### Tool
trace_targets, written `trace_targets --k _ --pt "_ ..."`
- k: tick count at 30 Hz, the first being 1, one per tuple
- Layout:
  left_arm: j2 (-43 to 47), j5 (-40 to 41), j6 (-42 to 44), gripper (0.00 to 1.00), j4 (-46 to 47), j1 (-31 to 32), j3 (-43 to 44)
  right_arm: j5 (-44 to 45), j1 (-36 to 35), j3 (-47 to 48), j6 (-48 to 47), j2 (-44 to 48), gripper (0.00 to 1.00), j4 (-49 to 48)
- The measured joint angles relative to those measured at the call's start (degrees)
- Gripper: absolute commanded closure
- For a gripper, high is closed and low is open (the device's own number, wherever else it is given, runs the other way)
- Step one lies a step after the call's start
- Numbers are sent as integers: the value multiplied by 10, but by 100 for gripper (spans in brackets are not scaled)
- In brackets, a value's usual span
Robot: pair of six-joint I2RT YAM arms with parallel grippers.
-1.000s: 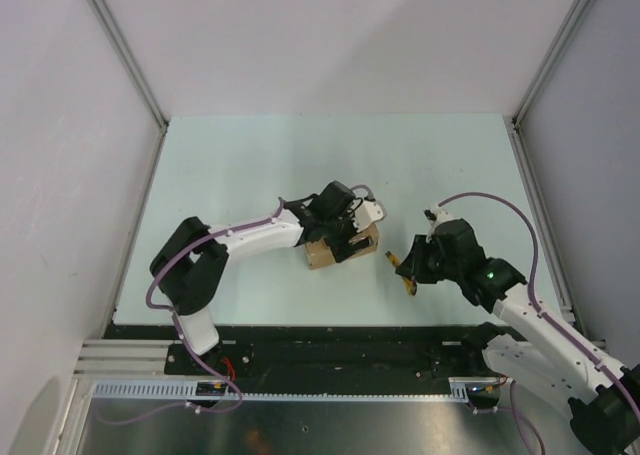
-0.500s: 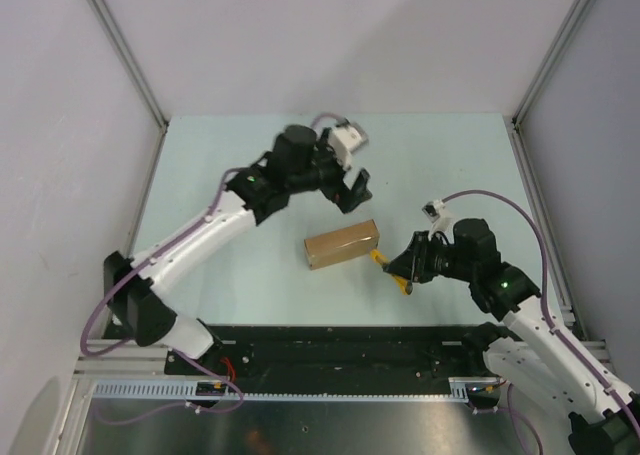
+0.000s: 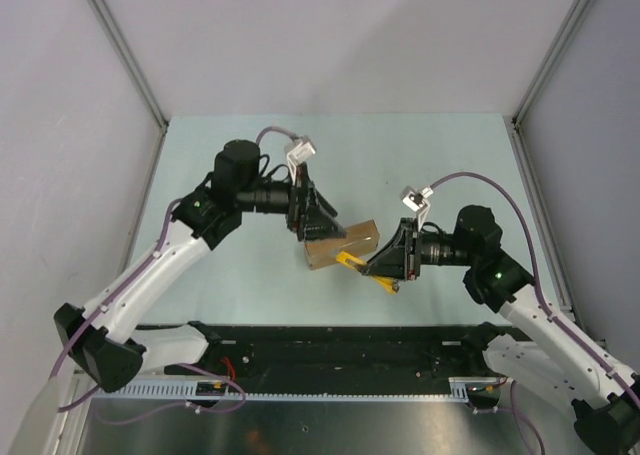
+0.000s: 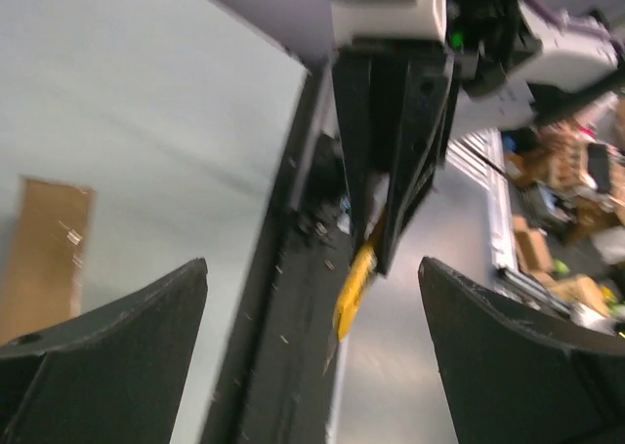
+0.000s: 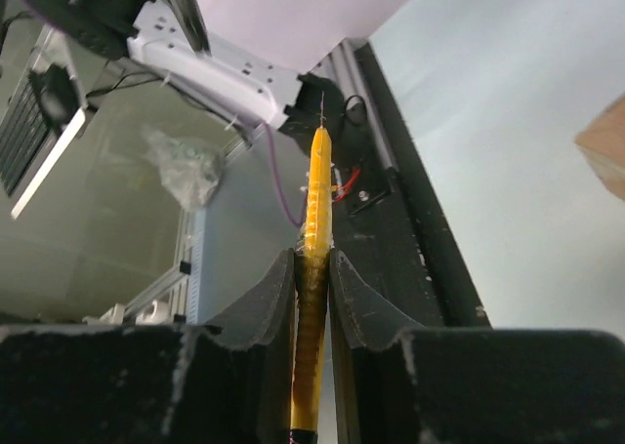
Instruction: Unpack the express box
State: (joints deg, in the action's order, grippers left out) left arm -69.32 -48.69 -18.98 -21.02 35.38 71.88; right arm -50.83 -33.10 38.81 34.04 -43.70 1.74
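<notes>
The express box [image 3: 345, 241] is a small brown carton lying flat mid-table; its end also shows in the left wrist view [image 4: 44, 259], and a corner of it in the right wrist view [image 5: 607, 149]. My left gripper [image 3: 321, 224] hovers at the box's left back edge, open with nothing between its fingers [image 4: 117, 366]. My right gripper [image 3: 382, 264] is shut on a yellow utility knife [image 3: 351, 262], whose blade end lies over the box's front edge. The knife [image 5: 314, 220] stands straight out between the right fingers, and shows opposite the left gripper [image 4: 354, 286].
The pale green table [image 3: 250, 165] is walled by white panels at the back and both sides. A black rail [image 3: 330, 340] and a metal shelf run along the near edge below the arms' bases.
My left arm rose above the box's left edge, still open. My right gripper moved left, bringing the knife's tip high above the box's front.
</notes>
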Motion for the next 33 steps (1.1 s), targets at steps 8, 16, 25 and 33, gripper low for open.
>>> trace_targets --k 8,16,25,33 --pt "70 -81 -60 24 -10 19 -90 -23 -58 15 0 -24 100 -26" --pt "68 -116 -65 44 -10 52 -107 -9 -100 24 -9 -40 100 -24" --pt "57 -126 -66 97 -11 63 -131 17 -106 31 -16 -39 100 -20" --pt "55 -125 -58 100 -10 64 -129 30 -105 31 -15 -33 21 -11"
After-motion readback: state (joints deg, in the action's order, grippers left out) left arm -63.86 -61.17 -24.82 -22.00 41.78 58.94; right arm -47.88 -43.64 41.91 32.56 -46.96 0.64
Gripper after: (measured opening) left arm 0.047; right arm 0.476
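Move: The yellow knife is in the right hand's closed fingers, its middle about 1 cm back of that hand's point, with its thin end sticking out towards the left hand. From the open left hand the knife's middle lies about 9 cm back, 7 cm to the right and 6 cm lower. The cardboard box lies on the table some 8 cm ahead of the left hand, 2 cm to its right and 29 cm below. The open left hand comes back about 10 cm and sinks some 5 cm to the knife's free thin end, swinging roughly 15 degrees clockwise and rolling a little as it closes in, then shuts its fingers and pinches that end. The right hand meanwhile brings the knife some 3 cm back and as far left towards the left fingers, turning about 10 degrees counter-clockwise, holds nearly still while they close, and at the very end opens its own fingers and lets go. ##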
